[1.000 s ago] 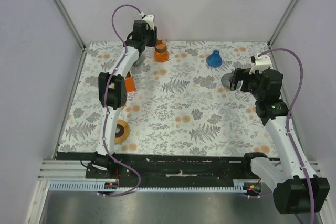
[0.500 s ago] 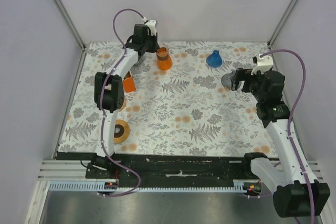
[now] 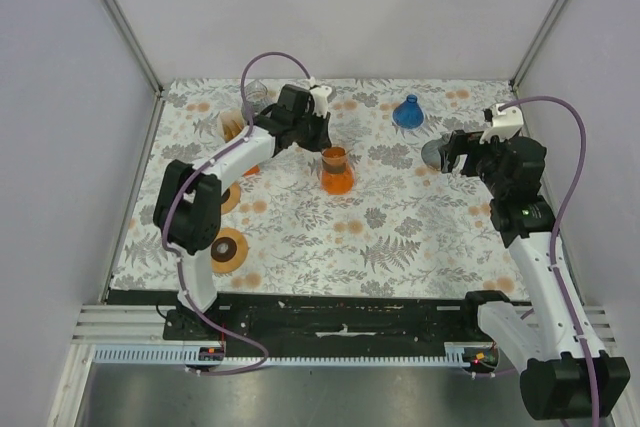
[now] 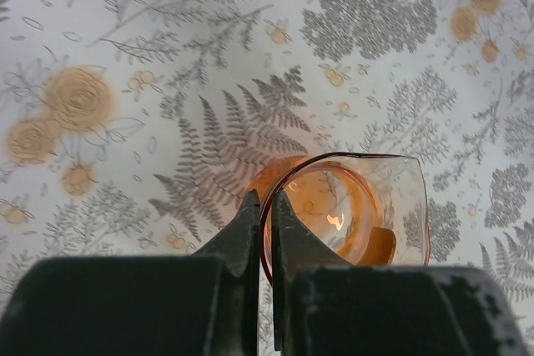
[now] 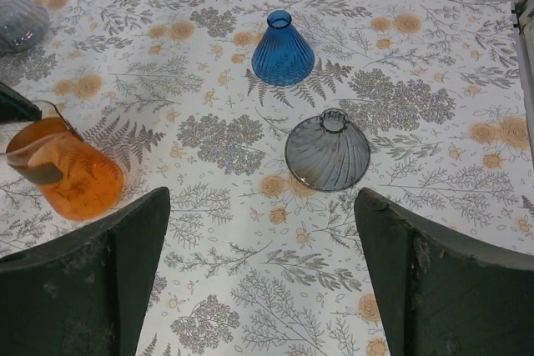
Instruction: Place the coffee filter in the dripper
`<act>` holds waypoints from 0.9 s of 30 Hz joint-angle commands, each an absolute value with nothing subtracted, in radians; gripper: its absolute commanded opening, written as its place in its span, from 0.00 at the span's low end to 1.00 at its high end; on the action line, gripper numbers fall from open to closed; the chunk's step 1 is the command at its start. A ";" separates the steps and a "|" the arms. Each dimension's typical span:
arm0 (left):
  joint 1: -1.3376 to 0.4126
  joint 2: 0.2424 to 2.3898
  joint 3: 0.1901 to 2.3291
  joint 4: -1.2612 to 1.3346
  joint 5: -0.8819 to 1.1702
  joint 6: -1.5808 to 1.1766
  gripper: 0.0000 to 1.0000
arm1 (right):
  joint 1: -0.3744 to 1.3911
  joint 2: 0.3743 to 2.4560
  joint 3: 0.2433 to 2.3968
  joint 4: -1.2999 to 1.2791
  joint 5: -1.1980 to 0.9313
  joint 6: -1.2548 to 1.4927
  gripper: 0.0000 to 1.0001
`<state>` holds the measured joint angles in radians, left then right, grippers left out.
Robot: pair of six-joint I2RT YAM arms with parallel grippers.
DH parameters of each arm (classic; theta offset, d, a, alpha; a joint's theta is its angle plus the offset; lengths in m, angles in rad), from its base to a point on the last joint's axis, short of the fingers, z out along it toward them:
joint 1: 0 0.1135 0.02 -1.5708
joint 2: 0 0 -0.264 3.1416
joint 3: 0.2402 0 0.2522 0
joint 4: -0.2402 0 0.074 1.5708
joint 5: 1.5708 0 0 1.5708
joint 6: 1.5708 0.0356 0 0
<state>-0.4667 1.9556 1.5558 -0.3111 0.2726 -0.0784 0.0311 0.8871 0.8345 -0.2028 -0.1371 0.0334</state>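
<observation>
A see-through orange dripper (image 3: 337, 170) with a handle is near the middle of the table, tilted. My left gripper (image 3: 322, 135) is shut on its rim. In the left wrist view the two fingers (image 4: 248, 223) pinch the thin rim of the orange dripper (image 4: 346, 206), one inside and one outside. The right wrist view shows the same dripper (image 5: 68, 174) at the left. A brown round piece (image 3: 232, 249) at the front left looks like a flat ring. My right gripper (image 3: 452, 151) hovers open at the right, its jaws (image 5: 263, 277) wide with nothing between them.
A blue cone (image 3: 407, 111) stands at the back and a grey cone (image 3: 432, 154) lies just under my right gripper. A clear glass (image 3: 255, 97) and more brown round pieces (image 3: 229, 198) sit at the left, with an orange object (image 3: 249, 161) behind the left arm.
My left gripper shut on the orange dripper at the back of the table and carried it forward and right towards the middle. The right arm barely moved.
</observation>
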 commanded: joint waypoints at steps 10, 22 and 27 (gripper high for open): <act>-0.580 1.779 1.374 -0.339 0.232 0.029 0.13 | 0.034 0.847 0.818 -0.156 -0.173 0.066 0.98; -0.578 1.736 1.526 -0.507 0.299 0.075 0.54 | 0.034 0.839 0.818 -0.156 -0.179 0.061 0.98; -0.548 1.709 1.709 -0.731 0.333 0.161 0.67 | 0.034 0.822 0.813 -0.160 -0.181 0.060 0.98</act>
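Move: Your left gripper still pinches the rim of the orange carafe, whose middle lies about 4 cm right, 2 cm back and 6 cm below. The bare table spot for it is some 7 cm back, 5 cm right, 13 cm down. The filter box stands roughly 23 cm left and 4 cm ahead, the grey dripper 34 cm right and 7 cm ahead. From the right hand, the carafe lies about 29 cm left, 10 cm ahead, 20 cm down. Draw the left gripper back towards the base about 6 cm, keeping its height and the pinch on the orange carafe's rim, so the carafe slides along the table. There spread the fingers from nearly shut to over half open to free the rim, easing a little farther back while turning some 10 degrees clockwise, then lift about 3 cm. ##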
